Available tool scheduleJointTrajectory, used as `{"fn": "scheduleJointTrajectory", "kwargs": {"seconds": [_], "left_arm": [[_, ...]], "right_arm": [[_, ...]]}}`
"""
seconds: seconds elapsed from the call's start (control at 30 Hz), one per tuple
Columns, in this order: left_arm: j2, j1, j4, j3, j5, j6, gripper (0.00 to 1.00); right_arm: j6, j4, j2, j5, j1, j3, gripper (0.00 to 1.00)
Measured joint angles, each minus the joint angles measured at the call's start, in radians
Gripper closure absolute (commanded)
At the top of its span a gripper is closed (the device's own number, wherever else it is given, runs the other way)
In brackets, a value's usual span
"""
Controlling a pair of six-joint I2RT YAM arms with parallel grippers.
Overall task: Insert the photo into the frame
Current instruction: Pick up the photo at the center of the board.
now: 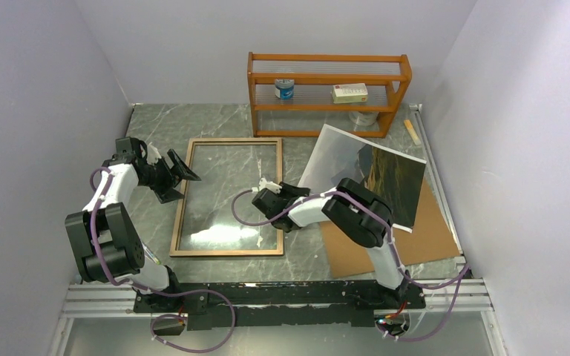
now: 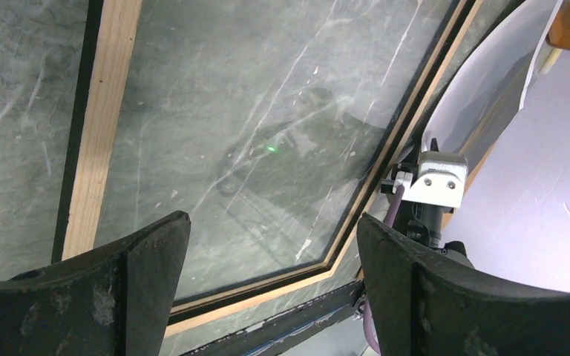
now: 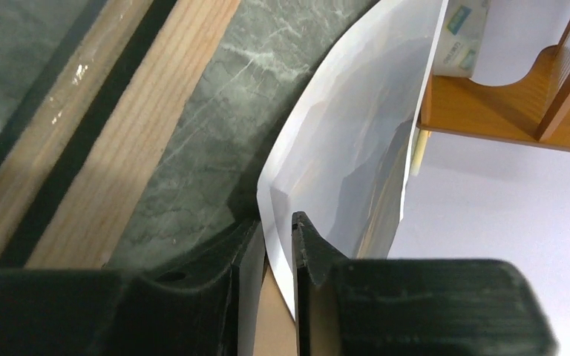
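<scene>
The frame (image 1: 182, 196) lies flat on the marble table with its light wood back up and the table showing through the glass; the frame (image 2: 107, 111) fills the left wrist view. The photo (image 1: 386, 174) stands curled up off the brown backing sheet (image 1: 430, 237), right of the frame. My right gripper (image 1: 295, 190) is at the photo's lower left corner. In the right wrist view the photo (image 3: 349, 148) has its edge between my right gripper's (image 3: 276, 230) fingers, which stand a narrow gap apart. My left gripper (image 1: 185, 172) hovers wide open at the frame's left rail, holding nothing (image 2: 273, 245).
An orange-brown shelf rack (image 1: 326, 78) stands at the back, holding a can (image 1: 284, 89) and a small box (image 1: 349, 93). A short wooden stick (image 1: 413, 132) lies by the right wall. White walls close in both sides of the table.
</scene>
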Motion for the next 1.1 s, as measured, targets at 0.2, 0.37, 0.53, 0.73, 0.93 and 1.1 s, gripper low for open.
{"fn": "scheduleJointTrajectory", "kwargs": {"seconds": [0.2, 0.37, 0.53, 0.73, 0.93, 1.1], "left_arm": [[0.001, 0.0, -0.009, 0.0, 0.0, 0.007, 0.12], [0.006, 0.0, -0.012, 0.0, 0.0, 0.011, 0.12], [0.013, 0.0, -0.013, 0.0, 0.001, 0.017, 0.12], [0.013, 0.0, -0.011, 0.0, 0.002, 0.017, 0.12], [0.013, 0.0, -0.008, 0.001, 0.021, 0.015, 0.12], [0.012, 0.0, 0.002, 0.02, 0.065, 0.009, 0.11]], "right_arm": [[-0.064, 0.112, 0.012, 0.013, -0.011, 0.0, 0.76], [-0.121, 0.194, 0.032, 0.034, -0.035, 0.003, 0.79], [-0.121, 0.196, 0.036, 0.04, -0.066, 0.022, 1.0], [-0.021, 0.051, 0.002, 0.023, -0.074, 0.07, 1.0], [0.172, -0.251, -0.2, -0.111, -0.072, 0.155, 1.0], [0.302, -0.426, -0.441, -0.263, -0.075, 0.241, 1.0]]}}
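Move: The photo's left edge already stands between the right hand's parted fingers; the photo's middle lies about 15 cm to the right and 1 cm ahead, nearly level in height. The wooden frame's middle is some 19 cm left and 4 cm back, the brown board's about 20 cm right and 12 cm back. From the left hand, the photo is roughly 45 cm right, 2 cm ahead and 10 cm below. Right hand slides 4 cm forward, pinches the photo's left edge, then lifts it about 15 cm, rolling left-side-up. ##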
